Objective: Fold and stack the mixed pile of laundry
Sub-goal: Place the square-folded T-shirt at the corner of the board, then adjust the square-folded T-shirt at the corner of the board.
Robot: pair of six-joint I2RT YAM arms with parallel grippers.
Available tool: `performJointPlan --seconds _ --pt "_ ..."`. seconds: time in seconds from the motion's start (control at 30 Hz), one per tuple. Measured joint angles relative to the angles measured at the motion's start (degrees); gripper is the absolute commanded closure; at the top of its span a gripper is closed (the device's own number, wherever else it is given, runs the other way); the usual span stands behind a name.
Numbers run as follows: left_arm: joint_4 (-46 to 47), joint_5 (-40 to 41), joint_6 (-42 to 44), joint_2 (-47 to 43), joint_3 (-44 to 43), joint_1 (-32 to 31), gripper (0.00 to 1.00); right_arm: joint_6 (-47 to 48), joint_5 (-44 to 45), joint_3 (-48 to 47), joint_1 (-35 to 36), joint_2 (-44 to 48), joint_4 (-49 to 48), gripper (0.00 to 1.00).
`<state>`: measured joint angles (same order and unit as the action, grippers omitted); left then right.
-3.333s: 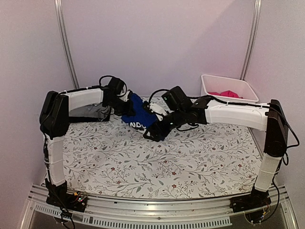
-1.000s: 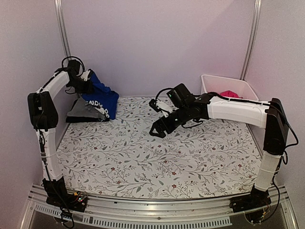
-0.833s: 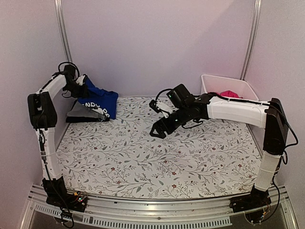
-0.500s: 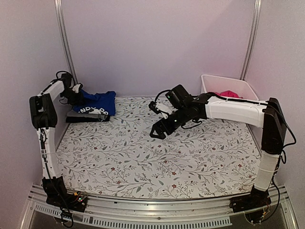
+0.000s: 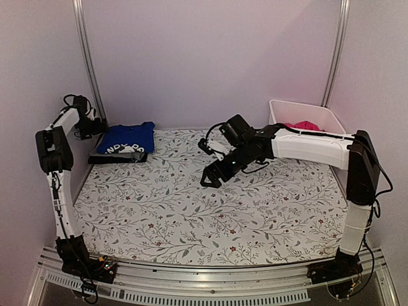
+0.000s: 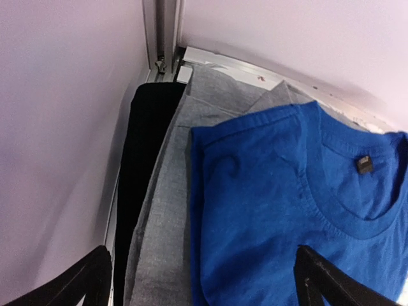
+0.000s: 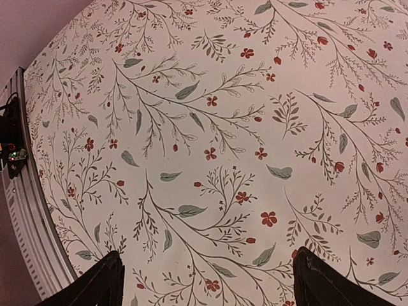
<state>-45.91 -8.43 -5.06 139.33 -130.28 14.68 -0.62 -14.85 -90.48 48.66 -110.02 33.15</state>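
The folded royal-blue garment (image 5: pixel 127 138) with white print lies flat on the grey shirt (image 5: pixel 113 157) in the back left corner. In the left wrist view the blue garment (image 6: pixel 280 204) covers the grey shirt (image 6: pixel 162 197), with a black cloth (image 6: pixel 143 153) beneath at the wall. My left gripper (image 5: pixel 95 127) (image 6: pixel 204 294) hovers just left of this stack, open, with nothing between its fingers. The magenta-pink garment (image 5: pixel 301 125) lies in the white bin. My right gripper (image 5: pixel 211 180) (image 7: pixel 207 287) hangs open over the bare floral cover mid-table.
The white plastic bin (image 5: pixel 322 114) stands at the back right. The floral table covering (image 5: pixel 210 217) (image 7: pixel 210 127) spans the table. A wall and a metal post (image 6: pixel 162 32) stand close behind the left stack.
My left gripper has opened and let go of the blue garment, which dropped flat onto the grey shirt. The left arm drew back towards the wall. The right arm barely moved.
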Motion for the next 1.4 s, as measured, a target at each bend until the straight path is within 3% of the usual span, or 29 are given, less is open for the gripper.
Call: performJointPlan --seconds 0.17,0.4,0.53,0.67,1.0,1.13,1.3,1.4 --pt "2.3 0.3 -2.8 -1.4 1.9 -0.2 0.00 0.0 -0.3 0.0 0.0 -0.2 0.2 0.09" --pt "5.0 -2.6 -9.3 -15.2 19.0 -0.9 0.01 0.0 -0.3 0.0 0.0 -0.3 0.2 0.09" --pt "6.1 -4.0 -13.7 -22.6 27.3 -1.0 0.14 0.0 -0.3 -0.4 -0.1 -0.8 0.0 0.08" --pt "6.8 -5.6 -16.9 -24.3 31.9 -0.7 0.28 0.0 -0.5 -0.7 -0.3 -1.1 -0.2 0.08" --pt "6.9 -5.7 -22.7 -22.4 36.8 0.1 0.38 -0.3 -0.6 -0.7 -0.4 -1.2 -1.2 0.08" --pt "8.1 -5.8 -24.2 -21.1 36.8 0.3 0.53 -0.5 -0.5 -0.4 -0.4 -1.2 -1.5 0.07" --pt "9.3 -6.6 -25.9 -19.6 37.7 1.1 0.93 -0.5 -0.5 0.5 -0.4 -1.2 -1.6 0.07" --pt "10.1 -6.6 -26.3 -19.6 37.8 1.5 1.00 -0.5 -0.5 1.1 -0.5 -1.2 -1.6 0.07"
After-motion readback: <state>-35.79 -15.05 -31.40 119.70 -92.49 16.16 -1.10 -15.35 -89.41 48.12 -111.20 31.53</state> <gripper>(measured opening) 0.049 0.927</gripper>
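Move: The near-left corner of the blue T-shirt lies about 10 cm back, 3 cm right and 4 cm below the left hand; the shirt's middle is about 12 cm to that hand's right, roughly level fore and aft. The folded grey shirt underneath and the black board are both centred some 9 cm right and 2 cm back, roughly 5 and 7 cm down. From the right hand the corner is about 20 cm ahead, 53 cm left and 8 cm down. The blue T-shirt's near-left corner is pinched by the left hand, which starts wide open over the shirt's left edge, draws back about 10 cm with a little to the right, arching up some 5 cm before sinking to the corner. On the way the wrist turns about 20 degrees counter-clockwise and dips its left side about as much; the fingers then shut on the cloth. ##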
